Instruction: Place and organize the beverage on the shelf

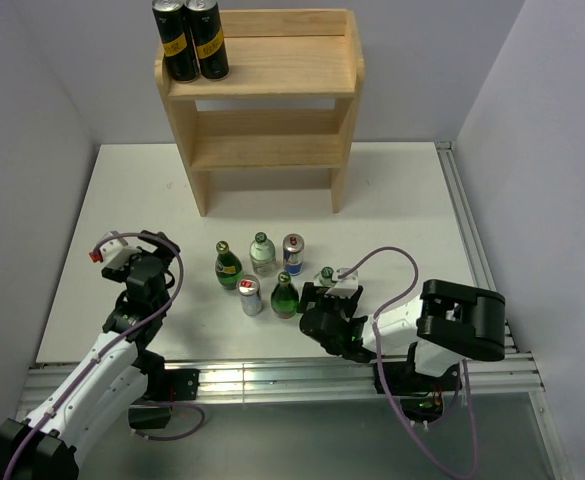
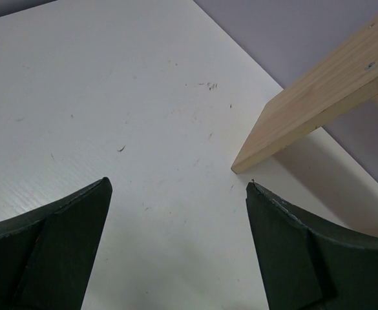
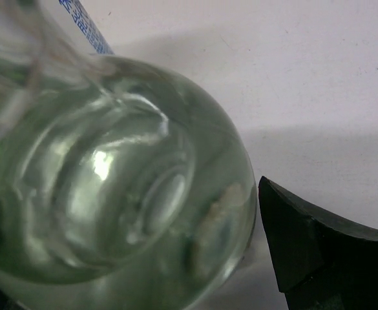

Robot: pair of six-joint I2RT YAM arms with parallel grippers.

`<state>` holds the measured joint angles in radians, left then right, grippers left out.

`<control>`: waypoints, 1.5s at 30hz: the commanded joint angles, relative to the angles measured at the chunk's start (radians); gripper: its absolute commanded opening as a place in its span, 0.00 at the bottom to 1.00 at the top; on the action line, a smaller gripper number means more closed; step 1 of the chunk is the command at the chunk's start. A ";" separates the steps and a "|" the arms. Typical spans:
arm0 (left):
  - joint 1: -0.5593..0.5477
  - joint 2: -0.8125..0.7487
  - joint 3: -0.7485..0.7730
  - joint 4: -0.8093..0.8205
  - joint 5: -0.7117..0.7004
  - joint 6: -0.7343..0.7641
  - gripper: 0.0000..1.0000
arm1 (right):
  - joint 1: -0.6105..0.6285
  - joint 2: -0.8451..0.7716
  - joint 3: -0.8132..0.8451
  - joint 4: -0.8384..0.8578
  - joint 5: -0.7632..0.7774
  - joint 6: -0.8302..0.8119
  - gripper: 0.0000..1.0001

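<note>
The pale wooden shelf (image 1: 268,150) stands at the back of the table, with two black cans (image 1: 192,40) on the left of its top tier. Several beverages stand in a cluster mid-table: a green bottle (image 1: 228,266), a clear bottle (image 1: 263,255), a red-and-blue can (image 1: 293,254), a silver can (image 1: 251,297) and a dark green bottle (image 1: 285,296). My right gripper (image 1: 324,297) is open around another clear glass bottle (image 3: 117,174), whose cap (image 1: 326,275) shows above it; a thin gap shows by the right fingertip (image 3: 285,219). My left gripper (image 2: 179,184) is open and empty over bare table.
In the left wrist view the shelf's side panel (image 2: 311,110) lies ahead to the right. A metal rail (image 1: 272,375) runs along the near table edge and another up the right side (image 1: 472,240). Grey walls close in the back and both sides.
</note>
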<state>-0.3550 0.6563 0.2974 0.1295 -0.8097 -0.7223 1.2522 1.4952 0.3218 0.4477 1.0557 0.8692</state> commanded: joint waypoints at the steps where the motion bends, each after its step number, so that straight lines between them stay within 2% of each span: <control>1: -0.004 -0.011 -0.004 0.033 -0.002 0.003 0.92 | -0.004 0.037 0.002 0.158 0.104 -0.025 1.00; 6: -0.004 -0.011 -0.006 0.033 -0.008 0.003 0.92 | -0.029 0.082 -0.010 0.247 0.112 -0.087 0.98; 8: -0.004 -0.012 -0.006 0.033 -0.008 0.003 0.92 | -0.046 0.100 -0.013 0.301 0.099 -0.102 0.94; 12: -0.004 -0.012 -0.006 0.035 -0.008 0.006 0.92 | -0.085 0.132 -0.009 0.335 0.081 -0.137 0.76; 14: -0.004 -0.011 -0.006 0.035 -0.006 0.004 0.92 | -0.100 0.143 -0.012 0.364 0.066 -0.154 0.62; 15: -0.004 -0.011 -0.006 0.036 -0.009 0.004 0.92 | -0.106 0.145 -0.010 0.373 0.046 -0.173 0.52; 16: -0.004 -0.011 -0.007 0.036 -0.008 0.004 0.92 | -0.111 0.145 -0.009 0.371 0.038 -0.177 0.27; 17: -0.004 -0.009 -0.004 0.035 -0.008 0.004 0.92 | -0.111 0.142 -0.001 0.359 0.035 -0.177 0.19; 18: -0.006 -0.009 -0.004 0.033 -0.012 0.004 0.92 | -0.111 0.119 0.006 0.294 0.032 -0.161 0.06; 20: -0.004 -0.011 -0.001 0.032 -0.016 0.006 0.92 | -0.108 0.071 0.035 0.197 0.036 -0.128 0.01; 21: -0.006 -0.011 -0.001 0.029 -0.019 0.003 0.92 | -0.108 0.007 0.048 0.084 0.044 -0.095 0.00; 23: -0.006 -0.012 -0.001 0.025 -0.022 0.001 0.92 | -0.100 -0.073 0.089 -0.027 0.070 -0.065 0.00; 25: -0.006 -0.012 0.000 0.025 -0.022 0.003 0.92 | -0.094 -0.206 0.120 -0.127 0.079 -0.122 0.00; 28: -0.006 -0.011 0.000 0.028 0.001 0.017 0.92 | -0.094 -0.357 0.267 -0.219 0.064 -0.275 0.00; 29: -0.006 -0.011 0.002 0.033 0.009 0.029 0.92 | -0.096 -0.398 0.305 -0.236 0.047 -0.382 0.00; 31: -0.006 -0.009 -0.001 0.057 0.044 0.050 0.92 | -0.105 -0.417 0.402 -0.282 0.006 -0.465 0.00; 34: -0.006 -0.003 -0.006 0.081 0.096 0.073 0.92 | -0.131 -0.389 0.682 -0.351 -0.091 -0.617 0.00; 38: -0.006 0.009 0.002 0.082 0.132 0.083 0.92 | -0.169 -0.279 0.948 -0.400 -0.238 -0.821 0.00; 43: -0.006 0.049 0.023 0.075 0.161 0.084 0.92 | -0.292 -0.115 1.349 -0.541 -0.376 -0.923 0.00; 45: -0.006 0.058 0.026 0.071 0.161 0.084 0.91 | -0.332 -0.032 1.457 -0.617 -0.422 -0.941 0.00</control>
<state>-0.3573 0.7036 0.2974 0.1749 -0.6773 -0.6613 0.9810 1.3994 1.6104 -0.1020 0.7387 0.0448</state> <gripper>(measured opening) 0.919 0.756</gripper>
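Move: Just ahead of the right hand, between its open fingers, stands the clear bottle, its middle about 3 cm forward, 1 cm right and roughly 1 cm up. The front green bottle is some 8 cm left and 2 cm ahead, the blue-silver can 6 cm left and 10 cm ahead. The shelf's middle is roughly 25 cm ahead, 12 cm left and 20 cm above. From the left hand the clear bottle lies about 40 cm right, 5 cm back and 12 cm below. Sliding forward some 3 cm around the clear bottle, the right hand closes its fingers partway onto the glass, backs off a centimetre, then lifts it fast, about 43 cm up. On the climb it swings forward and left towards the shelf, tipping the fingers up some 25 degrees. Near the end the empty left hand shifts about 2.5 cm right, turning slightly clockwise. ##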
